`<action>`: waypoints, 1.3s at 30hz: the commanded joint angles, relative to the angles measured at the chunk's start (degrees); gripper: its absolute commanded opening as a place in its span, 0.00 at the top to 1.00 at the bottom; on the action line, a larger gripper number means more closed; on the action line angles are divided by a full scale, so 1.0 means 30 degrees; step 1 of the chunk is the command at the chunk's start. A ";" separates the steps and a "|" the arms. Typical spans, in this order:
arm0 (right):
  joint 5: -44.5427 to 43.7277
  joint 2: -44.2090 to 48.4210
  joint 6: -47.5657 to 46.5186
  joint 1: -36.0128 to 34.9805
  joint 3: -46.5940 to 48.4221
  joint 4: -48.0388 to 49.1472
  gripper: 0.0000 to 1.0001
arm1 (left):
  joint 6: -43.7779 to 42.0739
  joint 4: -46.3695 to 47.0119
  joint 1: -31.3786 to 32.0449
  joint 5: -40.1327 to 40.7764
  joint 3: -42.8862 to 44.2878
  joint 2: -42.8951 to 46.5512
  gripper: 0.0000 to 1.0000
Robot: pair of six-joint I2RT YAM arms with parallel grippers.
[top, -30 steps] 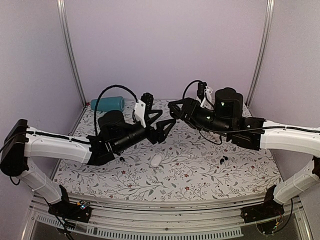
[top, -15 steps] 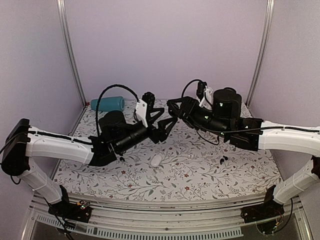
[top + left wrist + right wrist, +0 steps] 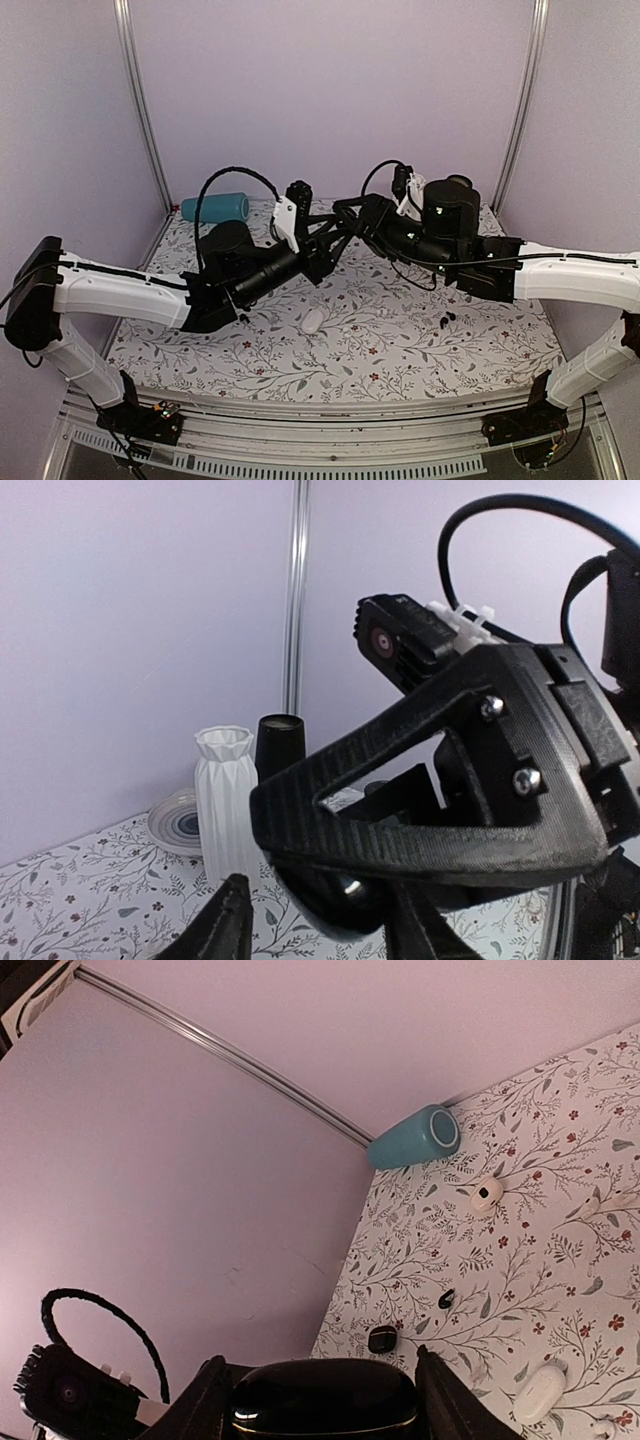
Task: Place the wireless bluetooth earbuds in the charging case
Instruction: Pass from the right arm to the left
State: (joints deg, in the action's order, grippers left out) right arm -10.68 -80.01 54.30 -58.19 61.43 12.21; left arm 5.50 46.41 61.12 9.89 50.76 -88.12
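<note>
My right gripper [image 3: 320, 1388] is shut on a glossy black charging case [image 3: 325, 1400], held well above the table. In the top view the two grippers meet in mid-air, right gripper [image 3: 347, 217] against left gripper [image 3: 326, 248]. In the left wrist view the case [image 3: 335, 900] sits between my left gripper's [image 3: 320, 910] fingers, under the right gripper's ribbed finger. One left finger shows a gap to the case; the other looks close against it. A black earbud [image 3: 446, 1299] lies on the floral cloth, and two more dark earbuds [image 3: 446, 319] lie at the right.
On the cloth lie a white case [image 3: 313, 320], another white case [image 3: 486, 1194], a small black case [image 3: 382, 1339] and a teal cup [image 3: 215, 207] on its side at the back left. A white vase [image 3: 228, 800], a dark cylinder [image 3: 280, 742] and a plate [image 3: 178, 822] stand at the back.
My left gripper has risen toward the right gripper and its jaws have narrowed around the held black case. The right gripper has shifted slightly left.
</note>
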 commanded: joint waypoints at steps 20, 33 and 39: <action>0.0988 -0.0406 -0.1186 -0.0270 0.0814 0.0166 0.53 | 0.1057 0.0375 -0.0376 0.0396 0.0439 0.0151 1.00; 0.1398 0.1993 -0.5328 -0.0018 -0.0251 0.0246 0.02 | 0.4441 0.0506 -0.2062 -0.3661 -0.0608 0.1923 1.00; 0.6790 0.3975 -0.6430 0.2242 -0.2761 0.3659 0.02 | 0.6564 0.0983 -0.2733 -0.6821 -0.0983 0.2666 1.00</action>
State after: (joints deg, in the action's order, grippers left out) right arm -2.50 -71.22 39.00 -55.68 57.36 15.16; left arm 19.68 46.48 54.57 -2.22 49.10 -82.24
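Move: The black charging case in the right fingers is already between the left hand's open ones, its middle about 2 cm ahead and 2 cm right of the left hand, level with it; from the right hand it lies 1 cm ahead and 1 cm left. From the left hand, a white oval piece lies 6 cm left and some 30 cm below, two black earbuds 27 cm right on the tabletop, and the white vase 19 cm ahead, 18 cm right. The left fingers close on the near end of the case and pinch it while both hands stay almost still; only then do the right fingers open wide and come free. The left hand carries the case about 4 cm up and left, rolling some 15 degrees, as the right hand draws off upward, right and back by 5 cm or so, its fingertips tilting up. ##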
